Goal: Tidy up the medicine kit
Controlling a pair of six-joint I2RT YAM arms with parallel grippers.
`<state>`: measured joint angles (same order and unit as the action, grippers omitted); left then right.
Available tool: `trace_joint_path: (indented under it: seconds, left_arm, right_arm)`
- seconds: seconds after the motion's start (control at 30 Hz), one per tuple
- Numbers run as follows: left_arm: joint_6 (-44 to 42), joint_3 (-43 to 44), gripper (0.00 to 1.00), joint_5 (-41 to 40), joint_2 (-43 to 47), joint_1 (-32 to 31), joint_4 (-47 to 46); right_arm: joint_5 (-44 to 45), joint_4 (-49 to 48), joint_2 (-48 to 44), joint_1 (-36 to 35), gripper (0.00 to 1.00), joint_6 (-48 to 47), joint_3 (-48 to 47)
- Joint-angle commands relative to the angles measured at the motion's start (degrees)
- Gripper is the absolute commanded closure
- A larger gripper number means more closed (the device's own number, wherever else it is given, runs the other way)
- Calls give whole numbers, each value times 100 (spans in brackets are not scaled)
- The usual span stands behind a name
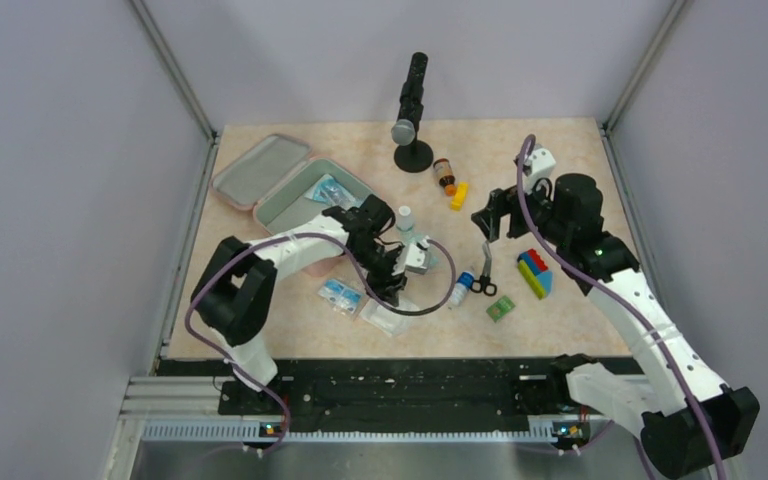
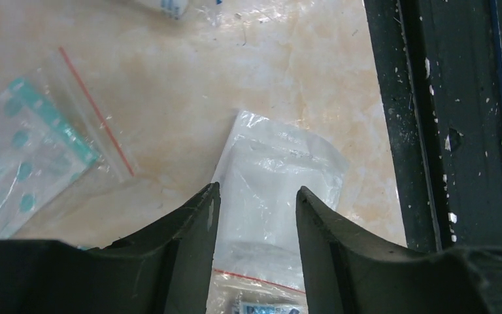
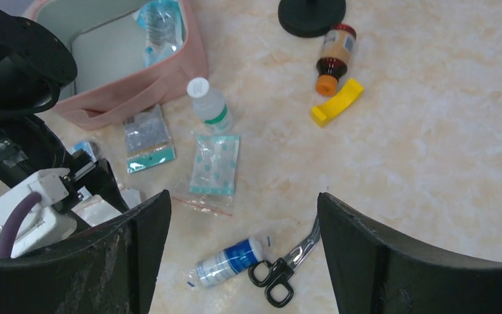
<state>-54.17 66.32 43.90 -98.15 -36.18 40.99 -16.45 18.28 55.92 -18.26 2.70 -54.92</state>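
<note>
The medicine kit (image 1: 260, 180), a pink zip case with grey lining, lies open at the back left and holds one blue-printed packet (image 3: 160, 26). My left gripper (image 2: 256, 196) hangs low over a clear zip bag (image 2: 281, 170) near the table's front edge. Its fingers stand apart on either side of the bag, with a gap showing. My right gripper (image 3: 243, 196) is open in the air over black-handled scissors (image 3: 287, 265) and a blue-and-white roll (image 3: 225, 261); nothing is between its fingers.
Teal-dotted bagged blister packs (image 3: 214, 163) and a white bottle (image 3: 209, 104) lie beside the kit. Toward the back are a brown bottle (image 1: 445, 175), a yellow piece (image 1: 458, 195) and a black stand (image 1: 412, 150). A toy-brick block (image 1: 535, 273) and a green packet (image 1: 501, 308) lie right.
</note>
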Motion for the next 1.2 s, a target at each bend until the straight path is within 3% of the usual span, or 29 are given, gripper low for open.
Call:
trace_joint_path:
  seconds: [0.0, 0.23, 0.3, 0.43, 0.7, 0.83, 0.93, 1.07, 1.17]
  left_arm:
    - [-957, 589, 49, -185, -515, -261, 847]
    - [-672, 896, 57, -971, -1200, -546, 592]
    - [-711, 941, 65, -1022, -1260, -584, 575]
    - [-826, 1008, 98, -1013, -1173, -604, 710]
    - [-114, 1531, 100, -422, -347, -84, 954]
    - [975, 1661, 100, -131, 403, 350, 507]
    - [2255, 1719, 100, -466, 937, 642, 66]
    - [4315, 1408, 100, -1767, 1526, 1156, -710]
    - [6293, 880, 100, -3601, 1908, 1684, -1511]
  right_arm:
    - [123, -45, -48, -33, 19, 210, 155]
    - [3, -48, 51, -36, 18, 137, 30]
    - [-1, -35, 46, -31, 18, 118, 35]
    - [-24, 48, 26, -36, 18, 78, 36]
    - [-24, 325, 143, -35, 18, -234, -191]
    - [286, 546, 273, -34, 18, -467, -404]
    - [428, 626, 298, -36, 18, -604, -420]
    - [823, 530, 356, -33, 19, -705, -293]
    - [897, 439, 505, -37, 19, -654, -313]
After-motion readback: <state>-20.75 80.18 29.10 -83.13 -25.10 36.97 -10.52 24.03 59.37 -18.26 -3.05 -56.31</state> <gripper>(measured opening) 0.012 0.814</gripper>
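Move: The white gauze packet lies just under the left hand, its middle about 6 cm below, 2 cm back and 2 cm to the right. The blue-and-white packet is 8 cm to the left and 1 cm ahead, and the dotted teal packet 10 cm ahead and 9 cm right, both 6 cm lower. The open kit box stands some 20 cm ahead and 17 cm left. From the right hand, the gauze packet is about 11 cm back, 24 cm left and 25 cm down. The left hand sinks about 5 cm onto the upper-left part of the white gauze packet, tilting about 10 degrees, and shuts its half-open fingers to pinch it, then lifts the packet some 20 cm while carrying it forward about 10 cm and a little left towards the kit box, turning roughly 50 degrees counter-clockwise with the grip kept. The right hand, open and empty, settles about 3 cm lower and late on drifts 2 cm to the right. ##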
